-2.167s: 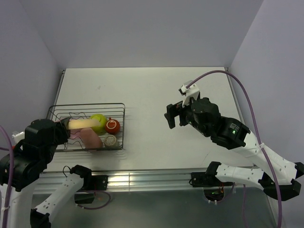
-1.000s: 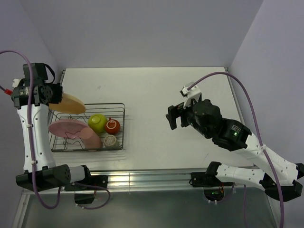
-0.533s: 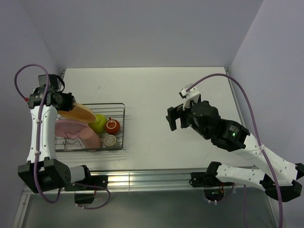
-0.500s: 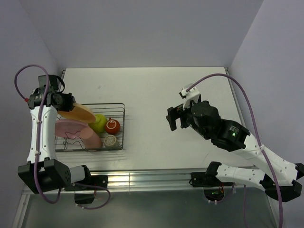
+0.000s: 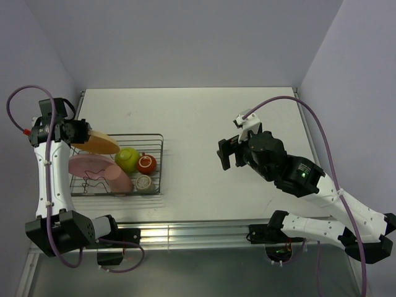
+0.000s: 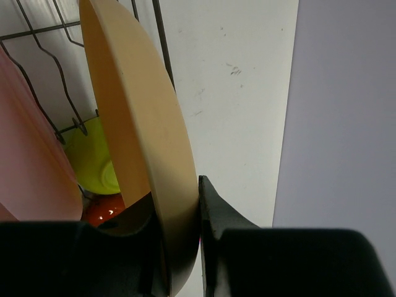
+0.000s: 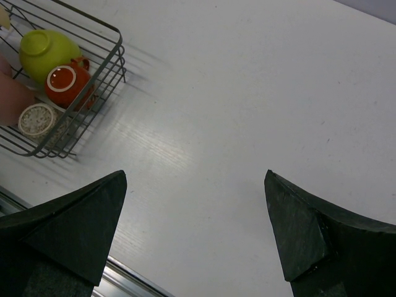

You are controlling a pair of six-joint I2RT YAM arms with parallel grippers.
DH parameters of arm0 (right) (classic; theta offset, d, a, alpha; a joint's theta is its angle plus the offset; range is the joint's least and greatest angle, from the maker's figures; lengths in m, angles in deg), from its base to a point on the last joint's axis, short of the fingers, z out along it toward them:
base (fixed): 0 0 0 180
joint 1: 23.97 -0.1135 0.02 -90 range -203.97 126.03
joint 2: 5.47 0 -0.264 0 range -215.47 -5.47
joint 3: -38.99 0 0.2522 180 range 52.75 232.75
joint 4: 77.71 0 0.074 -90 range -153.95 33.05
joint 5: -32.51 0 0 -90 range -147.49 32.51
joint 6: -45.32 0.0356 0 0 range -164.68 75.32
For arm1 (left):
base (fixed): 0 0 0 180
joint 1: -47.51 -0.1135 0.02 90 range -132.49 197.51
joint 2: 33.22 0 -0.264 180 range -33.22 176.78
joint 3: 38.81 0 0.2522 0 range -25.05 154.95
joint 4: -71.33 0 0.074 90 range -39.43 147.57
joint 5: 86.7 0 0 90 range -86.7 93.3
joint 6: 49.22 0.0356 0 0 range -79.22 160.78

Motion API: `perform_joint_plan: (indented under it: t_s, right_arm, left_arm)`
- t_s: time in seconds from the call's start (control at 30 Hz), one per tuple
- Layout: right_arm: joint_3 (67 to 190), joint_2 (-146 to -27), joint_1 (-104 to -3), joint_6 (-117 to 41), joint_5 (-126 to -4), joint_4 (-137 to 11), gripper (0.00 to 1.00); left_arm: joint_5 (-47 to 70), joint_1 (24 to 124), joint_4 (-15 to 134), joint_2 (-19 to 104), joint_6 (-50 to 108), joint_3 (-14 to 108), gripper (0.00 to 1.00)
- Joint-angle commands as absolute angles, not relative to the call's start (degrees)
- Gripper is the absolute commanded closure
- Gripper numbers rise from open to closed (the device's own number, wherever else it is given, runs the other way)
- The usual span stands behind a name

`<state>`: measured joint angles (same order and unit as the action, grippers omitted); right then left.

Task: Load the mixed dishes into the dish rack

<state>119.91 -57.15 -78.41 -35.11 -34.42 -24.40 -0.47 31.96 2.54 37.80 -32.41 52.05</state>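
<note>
My left gripper (image 5: 75,132) is shut on the rim of the yellow-orange plate (image 5: 99,143), holding it tilted on edge above the back left of the dish rack (image 5: 159,162). In the left wrist view the plate (image 6: 148,154) is pinched between the fingers of this gripper (image 6: 179,247). In the rack are the pink plate (image 5: 85,164), the lime-green bowl (image 5: 128,159), the red-orange mug (image 5: 146,163), the salmon-pink cup (image 5: 121,182) and the beige-grey cup (image 5: 143,182). My right gripper (image 5: 228,151) hangs open over bare table, well right of the rack, with nothing between its fingers (image 7: 80,216).
The white table (image 5: 198,117) runs back to the lilac walls, and a metal rail (image 5: 185,232) lines its near edge. The left wall stands close beside the rack and the raised left arm. In the right wrist view, the rack's corner (image 7: 117,59) is at upper left.
The left arm carried the yellow-orange plate from over the middle of the rack down to its back-left corner. The right arm stayed where it was, open.
</note>
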Motion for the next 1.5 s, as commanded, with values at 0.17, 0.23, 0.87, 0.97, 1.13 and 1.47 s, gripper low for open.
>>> perform_joint_plan:
  t_s: [0.17,0.23,0.87,0.97,1.13,1.47]
  right_arm:
    - [120.08,-56.71,-77.93,-35.01,-33.49,-26.16,0.0]
    - [120.07,-56.8,-77.85,-35.01,-33.67,-26.25,0.0]
    - [120.6,-57.15,-77.85,-34.92,-33.58,-25.81,0.0]
    - [120.78,-57.32,-77.85,-34.92,-33.58,-25.81,0.0]
    - [120.87,-57.41,-77.85,-34.92,-33.67,-25.81,0.0]
    - [121.13,-57.59,-77.85,-34.66,-34.28,-25.72,0.0]
  left_arm:
    - [2.51,29.58,7.21,33.84,-32.44,45.96,1.0]
    - [2.33,29.58,7.12,33.84,-31.74,45.35,1.0]
    - [4.7,24.4,8.17,33.22,-30.68,35.94,0.6]
    - [5.05,23.69,7.73,33.49,-30.42,36.03,0.46]
    - [5.32,22.64,7.29,33.92,-29.89,36.47,0.23]
    - [4.97,22.46,2.47,34.8,-29.8,43.4,0.15]
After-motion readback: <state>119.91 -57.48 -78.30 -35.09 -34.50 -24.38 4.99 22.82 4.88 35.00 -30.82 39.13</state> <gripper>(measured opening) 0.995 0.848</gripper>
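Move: The left hand grips the orange plate by its left rim. The free slot, behind the pink plate and inside the dish rack's far rail, is centred about 12 cm below the hand, 4 cm back and 6 cm right. At much the same height, the pink plate stands about 10 cm back and 3 cm right; the green bowl lies roughly 6 cm back and 17 cm right. From the right hand, the slot lies some 45 cm left, 7 cm ahead and 18 cm below. The left hand lowers the orange plate about 7 cm into the rack, easing some 3 cm back and a little left, between the pink plate and the far rail, with the wrist tilting only slightly. Near the bottom its fingers open from about a quarter to nearly wide, letting go of the plate's left rim, and the emptied hand then starts up by about 1 cm with the rim still between the spread fingers. ##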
